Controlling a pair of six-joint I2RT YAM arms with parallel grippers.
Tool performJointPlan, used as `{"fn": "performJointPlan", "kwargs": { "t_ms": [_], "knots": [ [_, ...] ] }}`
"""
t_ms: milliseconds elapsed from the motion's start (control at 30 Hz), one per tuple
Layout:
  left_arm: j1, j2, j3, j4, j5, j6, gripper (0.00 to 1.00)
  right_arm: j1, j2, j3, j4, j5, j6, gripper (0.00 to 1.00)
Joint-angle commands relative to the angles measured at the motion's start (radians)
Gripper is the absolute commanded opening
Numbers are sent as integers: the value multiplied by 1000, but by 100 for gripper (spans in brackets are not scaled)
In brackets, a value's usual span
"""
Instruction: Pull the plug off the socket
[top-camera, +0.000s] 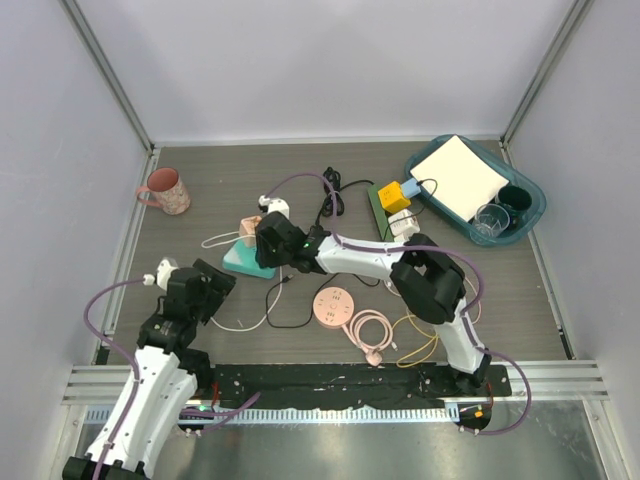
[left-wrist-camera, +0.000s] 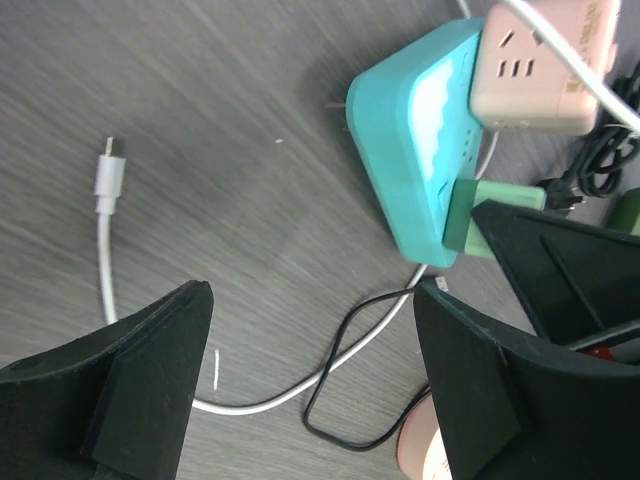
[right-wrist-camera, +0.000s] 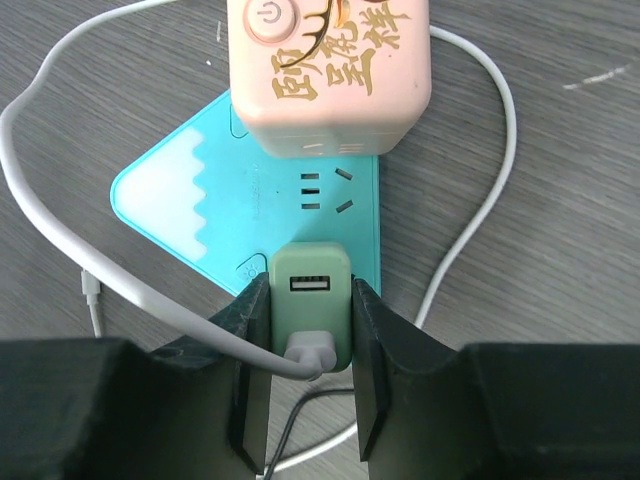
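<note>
The socket (right-wrist-camera: 250, 200) is a flat teal power strip lying on the table, with a pink cube adaptor (right-wrist-camera: 330, 70) plugged into its far end. A pale green USB plug (right-wrist-camera: 311, 262) with a white cable sits in its near end. My right gripper (right-wrist-camera: 311, 295) is shut on the green plug, one finger pressed to each side. In the top view the right gripper (top-camera: 268, 245) is over the socket (top-camera: 238, 260). My left gripper (top-camera: 205, 290) is open and empty, just left of the socket (left-wrist-camera: 415, 140). The plug (left-wrist-camera: 470, 215) also shows in the left wrist view.
A loose white cable (left-wrist-camera: 105, 220) and a thin black cable (left-wrist-camera: 345, 330) lie under the left gripper. A round pink power strip (top-camera: 333, 305) and coiled cable (top-camera: 372, 333) sit near the front. A pink mug (top-camera: 167, 190) stands back left, a teal bin (top-camera: 530, 205) back right.
</note>
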Motion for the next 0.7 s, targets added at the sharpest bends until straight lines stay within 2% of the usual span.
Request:
{"fn": "performJointPlan", "kwargs": {
  "t_ms": [0, 133, 267, 467, 667],
  "knots": [
    [3, 6, -19, 165, 63, 25, 86, -16, -136, -75, 75, -38, 52, 1],
    [3, 13, -55, 290, 89, 22, 86, -36, -188, -146, 132, -109, 72, 1],
    [3, 85, -66, 389, 115, 11, 87, -53, -223, -205, 185, -141, 88, 1],
    [3, 173, -57, 476, 201, 22, 87, -55, -237, -254, 250, -172, 135, 1],
    [2, 173, -58, 482, 203, 16, 86, -55, -233, -295, 335, -182, 195, 1]
  ]
}}
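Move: The turquoise socket, hanging on the green plug in the right fingers, lies about 8 cm ahead of the open left hand and 6 cm to its right, about level; from the right hand it is some 3 cm ahead and 4 cm left. The pink adapter on it sits about 4 cm beyond the socket's middle. The round pink socket on the table is 26 cm right of the left hand and 5 cm back, 7 cm lower. Still pinching the green plug, the right hand carries the turquoise socket about 3 cm right and 2 cm back, levelling off sideways partway, while its left side rolls up some 10 degrees and its fingers tip down slightly. The left hand, fingers kept wide open, reaches about 4 cm forward and 4 cm right towards the socket, tilting up and turning clockwise a little; no touch on the socket can be seen yet. ##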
